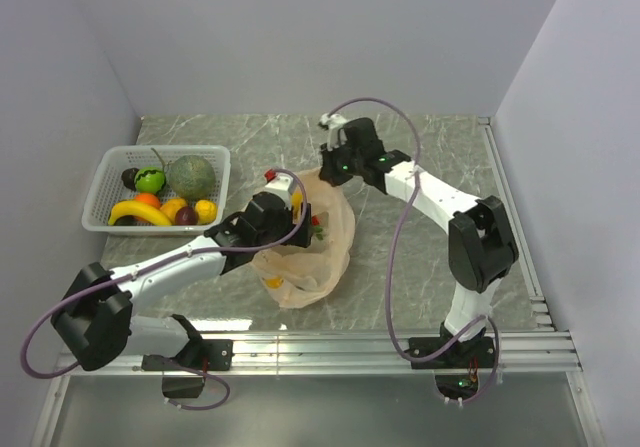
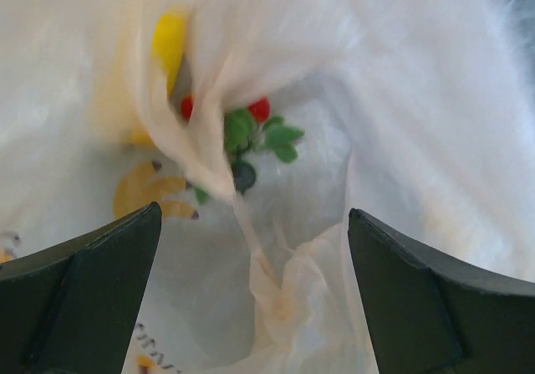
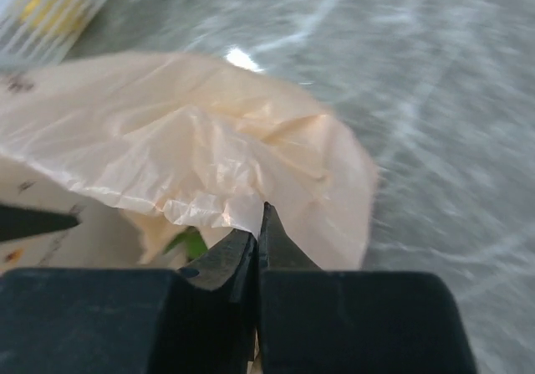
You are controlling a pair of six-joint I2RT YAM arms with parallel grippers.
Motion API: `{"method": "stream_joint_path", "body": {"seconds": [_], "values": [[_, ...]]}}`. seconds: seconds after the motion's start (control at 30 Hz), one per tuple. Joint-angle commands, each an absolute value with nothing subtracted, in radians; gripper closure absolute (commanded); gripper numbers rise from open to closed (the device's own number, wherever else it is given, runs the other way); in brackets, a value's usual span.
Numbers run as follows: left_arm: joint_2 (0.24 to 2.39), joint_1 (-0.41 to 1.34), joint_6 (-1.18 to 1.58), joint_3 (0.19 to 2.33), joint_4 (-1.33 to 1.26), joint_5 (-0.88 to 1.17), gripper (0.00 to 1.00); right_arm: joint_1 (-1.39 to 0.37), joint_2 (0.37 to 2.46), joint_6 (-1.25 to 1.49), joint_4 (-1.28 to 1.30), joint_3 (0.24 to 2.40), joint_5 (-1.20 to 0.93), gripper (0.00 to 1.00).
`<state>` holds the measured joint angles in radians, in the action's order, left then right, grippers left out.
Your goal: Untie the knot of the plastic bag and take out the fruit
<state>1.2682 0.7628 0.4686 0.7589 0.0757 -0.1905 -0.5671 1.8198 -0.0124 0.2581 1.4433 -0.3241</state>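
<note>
The pale-orange plastic bag (image 1: 305,257) lies at the table's middle, its mouth lifted toward the far side. My right gripper (image 1: 333,174) is shut on the bag's far rim; in the right wrist view the film (image 3: 209,156) is pinched at the tips of that gripper (image 3: 262,211). My left gripper (image 1: 298,219) stands open at the bag's mouth. Between its fingers (image 2: 84,282) lies a twisted bunch of film (image 2: 284,294); I cannot tell whether it is the knot. Fruit shows inside: a red and green piece (image 2: 259,127) and a yellow one (image 2: 170,39).
A white basket (image 1: 105,182) stands at the far left, holding a grey-green melon (image 1: 190,177), a bright green fruit (image 1: 150,180), a banana (image 1: 138,212) and other small fruits. Walls close in the table on the left, the far side and the right.
</note>
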Motion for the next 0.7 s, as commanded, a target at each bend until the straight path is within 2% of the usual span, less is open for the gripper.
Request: {"method": "stream_joint_path", "body": {"seconds": [0.0,0.4,0.67], "values": [[1.308,0.762,0.469,0.762,0.043,-0.169,0.01,-0.482,1.727,0.146,0.137,1.393,-0.192,1.0],[1.485,0.798,0.443,0.867,-0.069,-0.291,0.01,-0.454,1.695,0.391,0.104,1.183,-0.054,1.0],[1.666,0.811,0.413,0.976,-0.159,-0.345,0.06,-0.442,1.66,0.497,0.026,1.054,0.04,1.0]]}}
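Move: The red-and-green leafy fruit in the bag lies about 6 cm ahead of my open left hand, 5 cm to its right and 9 cm below. From that same hand, the far rim pinched by my right fingers is some 10 cm ahead, 7 cm right and 3 cm higher; the bag's right rim is level with the hand, 11 cm right and 5 cm lower. From my right hand, the fruit is roughly 7 cm back, 1 cm left and 12 cm below. My right hand keeps its pinch on the bag's far rim and draws it about 10 cm to the right, swinging a little forward before coming back and sinking some 8 cm, while the wrist turns about 35 degrees clockwise. My left hand, fingers still wide open, first dips 4 cm into the bag's mouth, then pushes forward and right about 7 cm towards the leafy fruit. ##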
